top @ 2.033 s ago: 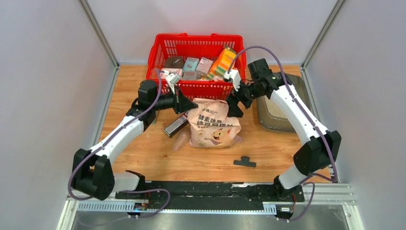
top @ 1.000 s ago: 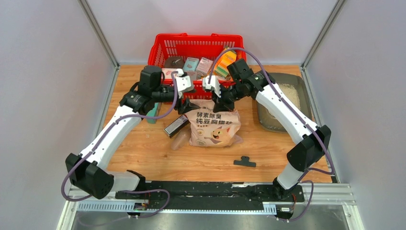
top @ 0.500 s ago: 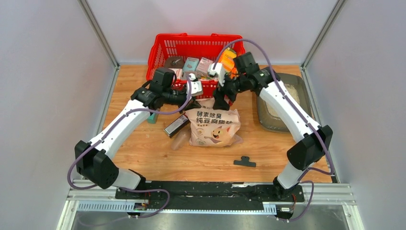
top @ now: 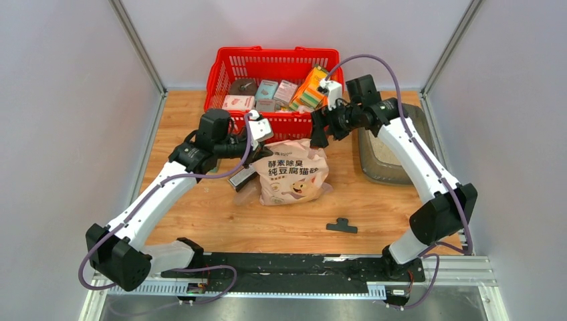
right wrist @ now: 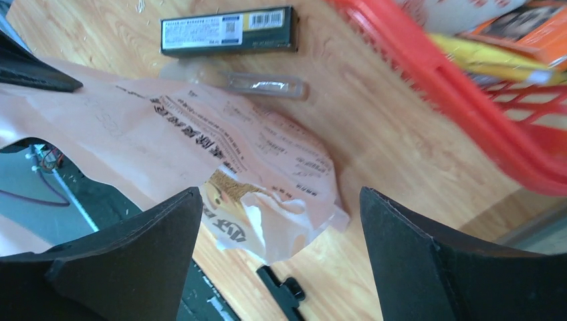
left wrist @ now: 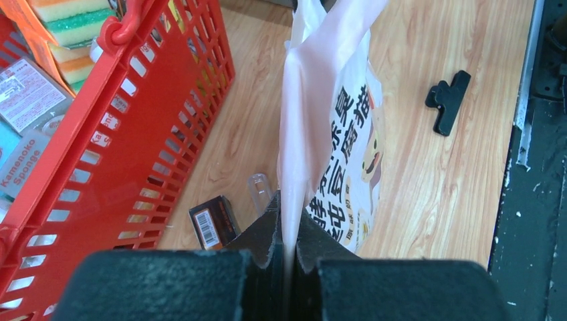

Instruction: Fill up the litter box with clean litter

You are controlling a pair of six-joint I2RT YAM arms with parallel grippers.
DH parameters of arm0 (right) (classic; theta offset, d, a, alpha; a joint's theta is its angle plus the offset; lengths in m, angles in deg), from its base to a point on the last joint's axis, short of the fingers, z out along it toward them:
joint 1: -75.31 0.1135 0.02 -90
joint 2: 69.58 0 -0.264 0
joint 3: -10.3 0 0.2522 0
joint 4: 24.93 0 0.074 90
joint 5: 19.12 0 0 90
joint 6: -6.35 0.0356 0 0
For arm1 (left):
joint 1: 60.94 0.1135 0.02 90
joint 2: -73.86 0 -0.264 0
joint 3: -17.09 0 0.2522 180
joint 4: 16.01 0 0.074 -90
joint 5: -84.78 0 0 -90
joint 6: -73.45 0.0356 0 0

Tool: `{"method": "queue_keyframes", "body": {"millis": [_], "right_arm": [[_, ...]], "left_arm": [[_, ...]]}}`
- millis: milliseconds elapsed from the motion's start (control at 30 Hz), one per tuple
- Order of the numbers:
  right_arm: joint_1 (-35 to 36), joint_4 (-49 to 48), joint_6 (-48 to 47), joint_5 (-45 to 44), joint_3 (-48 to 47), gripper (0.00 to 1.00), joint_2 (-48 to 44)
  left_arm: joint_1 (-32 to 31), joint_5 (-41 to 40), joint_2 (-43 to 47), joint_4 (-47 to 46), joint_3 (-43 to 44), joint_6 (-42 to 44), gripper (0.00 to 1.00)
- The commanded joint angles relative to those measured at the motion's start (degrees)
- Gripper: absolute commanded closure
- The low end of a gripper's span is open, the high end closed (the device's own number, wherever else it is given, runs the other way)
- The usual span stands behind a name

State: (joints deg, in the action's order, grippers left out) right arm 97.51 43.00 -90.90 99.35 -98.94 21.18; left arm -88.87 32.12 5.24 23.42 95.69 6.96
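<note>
The pinkish litter bag [top: 294, 175] with a cartoon cat stands on the wooden table in front of the basket. My left gripper [top: 262, 146] is shut on the bag's top left edge; in the left wrist view the thin pink film [left wrist: 301, 120] runs down between the closed jaws of the left gripper [left wrist: 289, 224]. My right gripper [top: 319, 134] hangs open just above the bag's top right corner, holding nothing; the right gripper [right wrist: 281, 194] looks down on the bag [right wrist: 220, 147]. The grey litter box [top: 378, 177] lies at the right, partly under my right arm, with some clean litter [top: 380, 148] showing inside.
A red mesh basket [top: 267, 67] with sponges and boxes stands behind the bag. A black box [top: 242, 177] and a clear scoop [top: 249, 194] lie left of the bag. A black clip [top: 342, 226] lies near the front. Grey walls close in both sides.
The left gripper has shut on the bag's top edge. The right gripper is open as before and a little higher. The bag leans a little leftward.
</note>
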Motion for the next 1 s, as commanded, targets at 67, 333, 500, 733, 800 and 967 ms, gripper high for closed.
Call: {"method": "queue_keyframes", "body": {"millis": [67,333,500,733,800,967], "right_arm": [[2.85,0.58,4.52,-1.92,1.52,0.08,-0.59],[4.78,1.46,6.89,-4.30,6.80,0.08,-1.02],[4.87,1.90,8.22,-4.65,8.55,0.08,-3.22],[5.66,0.59,15.22,-14.28,9.01,0.07,-1.12],[6.37,0.67,17.26,-17.91,7.51,0.06,0.89],[6.55,4.09,14.74,-30.99,1.18,0.05,2.85]], "left_arm": [[0.32,0.89,3.14,-9.32,1.26,-3.64,1.00],[0.32,0.36,4.20,-9.76,0.29,-4.79,1.00],[0.32,-0.25,4.72,-9.59,-0.59,-4.61,1.00],[0.32,-0.08,4.90,-11.17,-0.15,-6.37,1.00],[0.32,-0.08,4.90,-11.78,0.02,-6.54,1.00],[0.32,-1.13,5.51,-12.31,0.03,-5.49,1.00]]}}
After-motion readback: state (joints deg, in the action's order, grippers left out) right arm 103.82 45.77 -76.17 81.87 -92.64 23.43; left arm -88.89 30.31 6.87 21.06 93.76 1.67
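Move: My left hand still pinches the top left corner of the litter bag. The bag's free top right corner hangs roughly 15 cm to that hand's right, 3 cm ahead and 8 cm lower. For my open right hand, that corner is about 8 cm below and 3 cm back, with no sideways offset. From the right hand, the litter box lies some 22 cm right and 7 cm ahead; the bag clip about 22 cm back and 4 cm right, both some 23 cm below. With my right fingers staying wide open, I sink about 7 cm towards the bag's free top right corner, drawing back some 4 cm on the way, then easing forward again by half of that. As I arrive I tip the fingers down and swing them clockwise, about 15 degrees, so they come around the rim without closing. My left hand holds its corner in place. ##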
